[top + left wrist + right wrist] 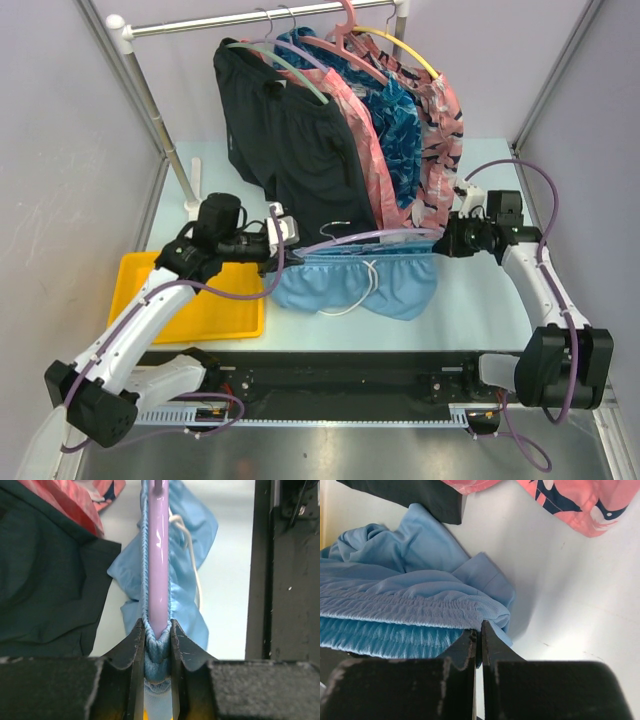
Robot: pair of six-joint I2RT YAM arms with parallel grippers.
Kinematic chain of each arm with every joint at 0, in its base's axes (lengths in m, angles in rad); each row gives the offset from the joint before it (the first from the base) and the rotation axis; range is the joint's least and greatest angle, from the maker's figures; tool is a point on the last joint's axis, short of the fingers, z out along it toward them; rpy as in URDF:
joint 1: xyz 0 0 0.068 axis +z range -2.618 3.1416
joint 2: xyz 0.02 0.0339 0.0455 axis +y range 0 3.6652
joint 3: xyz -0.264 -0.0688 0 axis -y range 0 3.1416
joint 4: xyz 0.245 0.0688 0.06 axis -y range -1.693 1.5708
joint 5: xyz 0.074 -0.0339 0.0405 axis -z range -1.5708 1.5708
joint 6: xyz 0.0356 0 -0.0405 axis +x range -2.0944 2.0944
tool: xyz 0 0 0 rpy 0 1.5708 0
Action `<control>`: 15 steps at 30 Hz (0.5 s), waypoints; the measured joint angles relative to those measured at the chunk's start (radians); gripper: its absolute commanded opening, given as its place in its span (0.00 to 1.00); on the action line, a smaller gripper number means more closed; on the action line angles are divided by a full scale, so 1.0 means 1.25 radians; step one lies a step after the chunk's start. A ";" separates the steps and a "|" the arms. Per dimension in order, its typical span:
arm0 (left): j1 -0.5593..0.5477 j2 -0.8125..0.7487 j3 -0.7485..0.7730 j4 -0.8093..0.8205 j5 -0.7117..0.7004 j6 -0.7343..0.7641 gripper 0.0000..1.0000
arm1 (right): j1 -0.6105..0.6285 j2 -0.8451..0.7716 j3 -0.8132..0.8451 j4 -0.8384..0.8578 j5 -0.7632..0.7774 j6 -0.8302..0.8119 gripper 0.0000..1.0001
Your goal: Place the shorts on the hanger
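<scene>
The light blue shorts (355, 282) are held up above the table below the clothes rack, their gathered waistband stretched between my two grippers. The lavender hanger (375, 237) runs along that waistband, with its metal hook (340, 224) pointing up. My left gripper (284, 244) is shut on the left end of the waistband. In the left wrist view its jaws (158, 635) pinch the bunched blue fabric (192, 545) wrapped round the hanger's arm (159, 555). My right gripper (446, 240) is shut on the right end. In the right wrist view its tips (479, 632) nip the edge of the shorts (410, 605).
A yellow tray (215, 315) sits at the front left. Just behind the shorts hang black shorts (290, 140) and pink and blue patterned clothes (405, 120) from the rail (250, 22). Their hems show as black cloth (50, 580) and pink patterned cloth (580, 505).
</scene>
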 measured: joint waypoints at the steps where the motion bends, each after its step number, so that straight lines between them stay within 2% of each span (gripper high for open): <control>1: 0.000 0.006 0.002 -0.011 -0.005 0.014 0.00 | -0.002 -0.005 0.002 -0.006 0.000 -0.003 0.00; 8: 0.000 0.045 0.008 -0.068 -0.048 0.113 0.00 | -0.012 -0.029 0.013 -0.038 0.000 -0.029 0.00; 15: 0.000 0.106 0.019 -0.096 -0.101 0.155 0.00 | -0.014 -0.052 0.032 -0.063 0.004 -0.057 0.00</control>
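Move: The shorts' waistband, stretched between the hands, has its right corner about 37 cm to the left hand's right, 8 cm ahead and 10 cm lower. Roughly 15 cm ahead, 10 cm right and 17 cm below that hand is the black shorts' hem; the yellow tray is level, 22 cm left, 21 cm below. From the right hand, the hanger's free end is about 10 cm above and 2 cm left; the floral garment's hem lies 14 cm ahead, 3 cm left, 8 cm below. The hanger's free right end is brought down towards the open waistband: the left hand, still pinching the other end together with the band's left corner, sinks about 5 cm, drifts a little forward and left, and rolls some 10 degrees so the free end dips. The right hand keeps its pinch on the right corner and lifts it about 2 cm, easing slightly back and to the right. ##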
